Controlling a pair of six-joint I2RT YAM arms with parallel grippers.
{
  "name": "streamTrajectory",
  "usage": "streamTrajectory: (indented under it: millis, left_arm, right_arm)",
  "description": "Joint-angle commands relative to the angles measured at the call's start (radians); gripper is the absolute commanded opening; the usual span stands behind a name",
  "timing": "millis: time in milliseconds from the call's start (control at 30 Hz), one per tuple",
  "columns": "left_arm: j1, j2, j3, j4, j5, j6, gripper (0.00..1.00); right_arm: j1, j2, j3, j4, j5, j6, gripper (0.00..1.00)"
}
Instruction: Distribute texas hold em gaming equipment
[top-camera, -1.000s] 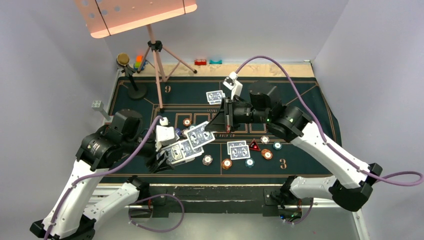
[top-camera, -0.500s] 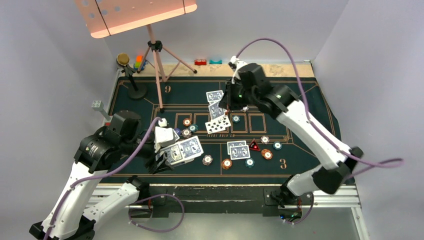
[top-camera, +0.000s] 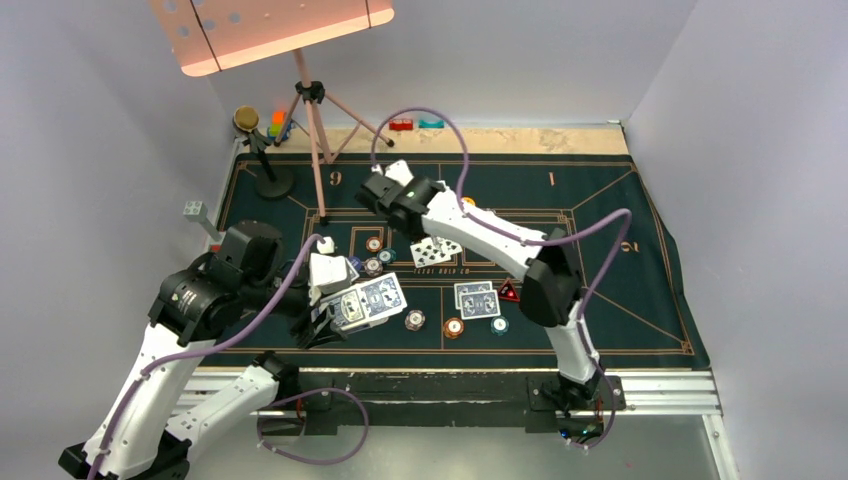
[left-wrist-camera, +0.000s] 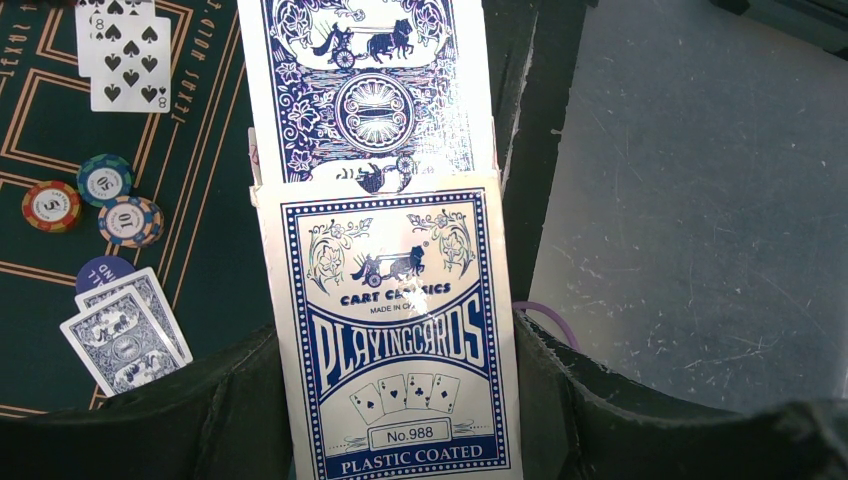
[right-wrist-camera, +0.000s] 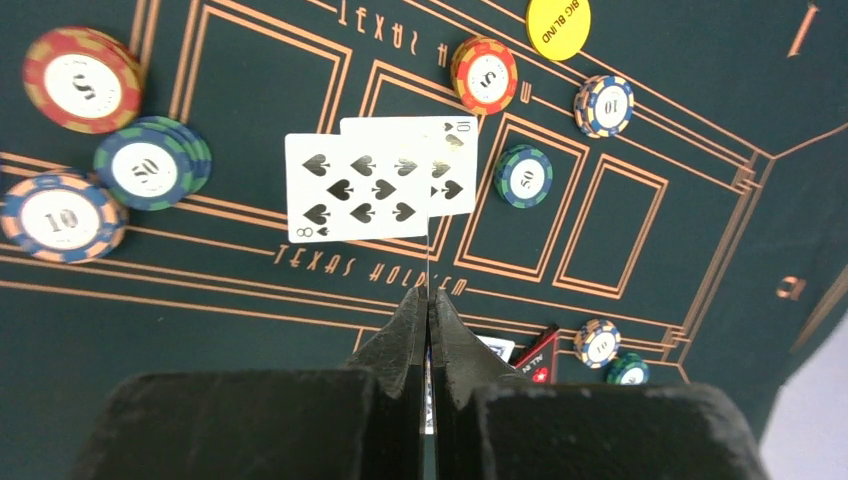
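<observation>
My left gripper (left-wrist-camera: 395, 340) (top-camera: 335, 315) is shut on a blue-and-white playing card box (left-wrist-camera: 400, 350) at the mat's near left, and a patterned-back card (left-wrist-camera: 365, 90) sticks out of it. My right gripper (right-wrist-camera: 428, 295) (top-camera: 378, 195) hangs high over the back left of the mat, shut on one playing card seen edge-on. Below it lie two face-up cards (right-wrist-camera: 355, 187) (top-camera: 437, 250). Chips (right-wrist-camera: 150, 170) (top-camera: 453, 327), a yellow disc (right-wrist-camera: 558, 27), a blue disc (left-wrist-camera: 103, 272), a red triangular marker (top-camera: 509, 292) and face-down pairs (top-camera: 477, 300) (left-wrist-camera: 125, 330) lie around them.
A tripod stand (top-camera: 318, 150) with a pink panel (top-camera: 270, 30) rises at the back left, beside a small round-based stand (top-camera: 270, 180). Toy blocks (top-camera: 402, 124) sit along the back edge and a grey block (top-camera: 193, 210) off the mat's left. The right arm (top-camera: 500, 245) spans the mat's middle.
The right arm has swung from the mat's middle to the back left, gripper shut throughout. The two face-up cards now show at the centre. The left arm has stayed put.
</observation>
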Motion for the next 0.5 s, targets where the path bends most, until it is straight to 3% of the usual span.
streamTrajectory:
  millis: [0,233,467]
  left_arm:
    - [0.001,0.003,0.033,0.011,0.03,0.001,0.0]
    - [0.0,0.004,0.034,0.011,0.035,-0.003,0.0]
    - [0.0,0.004,0.035,0.008,0.032,-0.003,0.0]
  right_arm:
    - [0.03,0.07,0.083,-0.084,0.228,-0.007,0.0]
    - [0.054,0.24,0.174,-0.117,0.321,-0.009,0.0]
    - [0.059,0.293,0.143,0.005,0.222,-0.055,0.0]
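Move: Your right fingers hold a fresh card on edge. The face-up eight of spades on the board lies about 3 cm ahead of that hand, 1 cm to its left and some 13 cm below. At table level too, the green 50 chips by the blue button stand about 3 cm ahead and 11 cm left, the red 5 chips on the far side 12 cm ahead and 5 cm right. From the left hand the eight is roughly 26 cm ahead, 18 cm right and 23 cm below. Lower the right gripper about 7 cm towards the board by the eight of spades, easing some 2 cm forward as it sinks and slowing at the end. Roll the wrist about 20 degrees so the fingertips swing to point more to the right, and keep the fingers shut on the card all the way. ##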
